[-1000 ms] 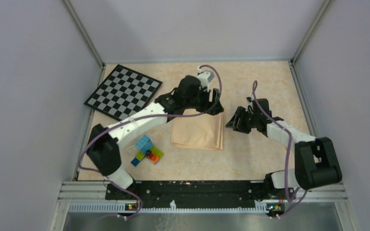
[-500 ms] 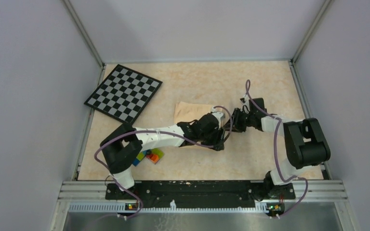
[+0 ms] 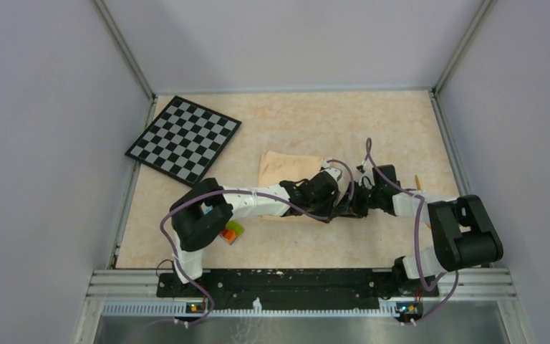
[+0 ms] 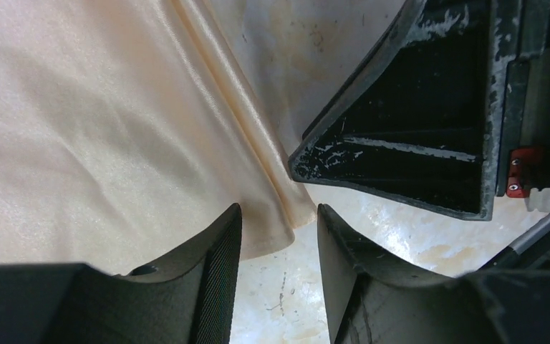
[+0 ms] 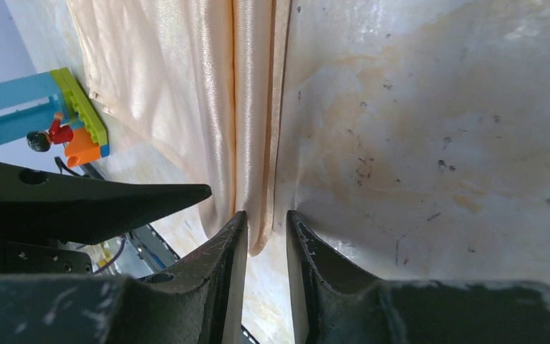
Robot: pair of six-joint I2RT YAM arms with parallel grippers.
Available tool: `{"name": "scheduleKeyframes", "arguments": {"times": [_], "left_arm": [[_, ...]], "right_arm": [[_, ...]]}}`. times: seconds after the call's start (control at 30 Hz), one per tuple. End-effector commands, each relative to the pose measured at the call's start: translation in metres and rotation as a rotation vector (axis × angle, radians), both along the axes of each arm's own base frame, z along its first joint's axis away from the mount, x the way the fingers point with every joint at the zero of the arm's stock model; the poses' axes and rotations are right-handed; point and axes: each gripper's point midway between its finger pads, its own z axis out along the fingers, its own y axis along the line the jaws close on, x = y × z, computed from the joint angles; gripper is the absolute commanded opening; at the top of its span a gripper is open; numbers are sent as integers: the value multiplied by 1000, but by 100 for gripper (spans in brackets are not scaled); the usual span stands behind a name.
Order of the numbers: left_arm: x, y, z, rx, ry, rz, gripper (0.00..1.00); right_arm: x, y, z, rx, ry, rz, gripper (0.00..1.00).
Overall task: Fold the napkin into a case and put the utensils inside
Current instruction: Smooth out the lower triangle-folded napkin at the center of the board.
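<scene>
The peach-orange napkin (image 3: 286, 168) lies folded mid-table, its near part hidden under my left arm. My left gripper (image 3: 336, 202) sits at its near right corner. In the left wrist view the napkin (image 4: 100, 129) ends in a corner lying between my left gripper (image 4: 279, 215) fingertips, which stand apart with bare table between them. My right gripper (image 3: 362, 201) meets it from the right. In the right wrist view the napkin's (image 5: 186, 86) layered edge runs between my right gripper's (image 5: 266, 218) narrowly parted tips, with a gap beside it. A slim orange utensil (image 3: 417, 180) lies further right.
A black-and-white checkerboard (image 3: 184, 136) lies at the far left. Coloured toy bricks (image 3: 230, 231) sit near my left arm's elbow and show again as toy bricks (image 5: 50, 115) in the right wrist view. The two grippers are almost touching. Grey walls close in the table.
My left arm swung from the napkin's far edge to its near right corner. My right gripper moved toward the near side, at the napkin's right edge. Both pairs of jaws narrowed.
</scene>
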Motion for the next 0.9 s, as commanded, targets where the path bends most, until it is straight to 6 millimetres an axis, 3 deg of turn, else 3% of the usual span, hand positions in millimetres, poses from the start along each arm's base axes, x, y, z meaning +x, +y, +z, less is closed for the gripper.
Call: {"name": "scheduleKeyframes", "arguments": {"times": [0.0, 0.2, 0.27, 0.47, 0.53, 0.87], "left_arm": [[-3, -4, 3, 19, -27, 1, 47], [-5, 0, -4, 48, -31, 11, 33], [-4, 0, -4, 54, -33, 13, 24], [-4, 1, -7, 73, -33, 9, 11], [-4, 0, -4, 66, -33, 8, 0], [-3, -9, 26, -13, -60, 14, 0]], "right_arm": [[-1, 8, 4, 26, -52, 40, 26], [-8, 17, 1, 39, -52, 70, 21], [-10, 19, -1, 44, -46, 76, 16], [-13, 22, -1, 62, -40, 75, 3], [-12, 23, 0, 68, -45, 74, 0], [-12, 26, 2, 86, -48, 70, 0]]}}
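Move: The near right corner of the folded napkin is just under both hands: about 1 cm back from the left hand and 2 cm below it, and from the right hand some 2 cm back, 2 cm left and 1 cm below. The napkin's middle lies roughly 9 cm ahead and 10 cm left of the left hand, and the toy blocks some 31 cm left and 1 cm back of that hand. From the right hand, the wooden utensils are about 27 cm right and 3 cm ahead. Shut both half-open grippers on the napkin's near right corner. Lower the left gripper about 2 cm while easing it back and slightly left, and pinch the near edge just inside the corner. Meanwhile bring the right gripper about 2.5 cm left and back onto the folded right edge, pinching the layers beside the left fingertips. ##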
